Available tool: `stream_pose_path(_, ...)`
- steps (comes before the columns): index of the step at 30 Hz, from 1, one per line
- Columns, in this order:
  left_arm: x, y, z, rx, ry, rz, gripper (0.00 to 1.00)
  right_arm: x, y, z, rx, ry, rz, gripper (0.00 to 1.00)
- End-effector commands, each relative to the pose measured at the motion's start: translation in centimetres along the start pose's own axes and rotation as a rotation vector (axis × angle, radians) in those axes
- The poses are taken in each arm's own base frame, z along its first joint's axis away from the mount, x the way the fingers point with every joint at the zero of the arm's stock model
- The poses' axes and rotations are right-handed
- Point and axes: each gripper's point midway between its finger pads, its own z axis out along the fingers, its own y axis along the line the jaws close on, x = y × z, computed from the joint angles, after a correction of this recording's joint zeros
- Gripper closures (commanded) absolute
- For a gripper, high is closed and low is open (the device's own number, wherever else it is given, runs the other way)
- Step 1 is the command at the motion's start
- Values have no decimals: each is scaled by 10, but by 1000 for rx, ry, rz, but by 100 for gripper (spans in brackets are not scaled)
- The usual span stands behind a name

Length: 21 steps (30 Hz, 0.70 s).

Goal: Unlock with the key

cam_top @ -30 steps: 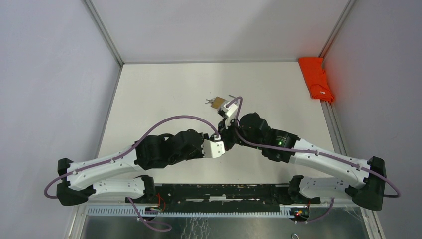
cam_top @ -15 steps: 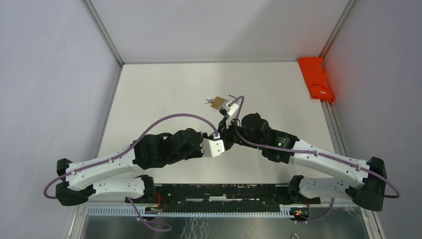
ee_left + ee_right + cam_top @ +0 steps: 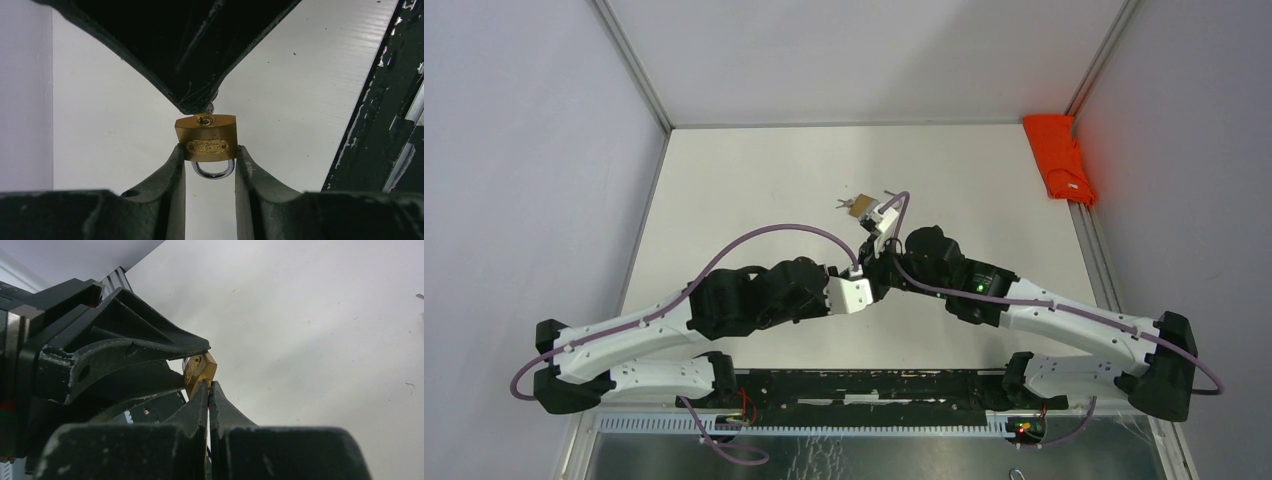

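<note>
A small brass padlock (image 3: 206,137) is clamped by its sides between my left gripper's (image 3: 209,150) fingers, its silver shackle (image 3: 213,170) pointing back at the wrist camera. Its keyhole end faces away and meets the tip of my right gripper (image 3: 207,385), which is shut. Only a sliver of the silver key (image 3: 210,107) shows between those fingertips and the keyhole. In the right wrist view the padlock (image 3: 200,369) sits just above my closed fingertips, beside the left gripper's fingers (image 3: 150,347). From above, both grippers meet mid-table (image 3: 871,272) and hide the lock.
A small brass-coloured object (image 3: 861,206) with small metal pieces (image 3: 842,204) lies on the white table (image 3: 754,190) just behind the grippers. An orange cloth (image 3: 1060,155) lies at the far right edge. Grey walls enclose the table on three sides.
Both arms have drifted slightly left together, still joined at the padlock. Neither grip has changed.
</note>
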Motion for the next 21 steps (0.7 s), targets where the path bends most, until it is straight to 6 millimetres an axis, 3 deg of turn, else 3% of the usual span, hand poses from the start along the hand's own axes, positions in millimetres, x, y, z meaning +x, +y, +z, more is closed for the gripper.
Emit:
stream_pose_path(1,-119,47,-36,-114,-458,-151,98,27,34,9,-174,92,36,100)
stream_pose_path(5,-112,45,-32,-118,-436,-144,98,25,32,11,-163,96,19,99)
stream_pose_path(12,-86,37,-21,-136,-384,-180,98,-5,1,0,33,-16,-38,72)
stream_pose_path(21,-62,27,-13,-145,-357,-243,98,-49,-13,-30,157,-181,-40,57)
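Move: Between the left hand's fingertips sits the small padlock, its middle within about 1 cm to the hand's right, its keyhole end facing the right hand. The right fingertips still pinch the key in that keyhole, with the lock's middle about 2 cm to their left, 1 cm ahead and 1 cm lower. The large open padlock lies on the table about 20 cm ahead of both hands and 18 cm below, straight ahead of the left hand and some 2 cm left of the right hand. Letting go of the key, the right fingers part to almost half open after a last small nudge left and down; the hand then eases right, up and forward, about 2 cm each way, turning slightly clockwise. The left hand keeps its pinch on the small padlock and, after briefly edging left, lifts it about 2 cm and carries it 1.5 cm right, its left side rolling down some 10 degrees. ##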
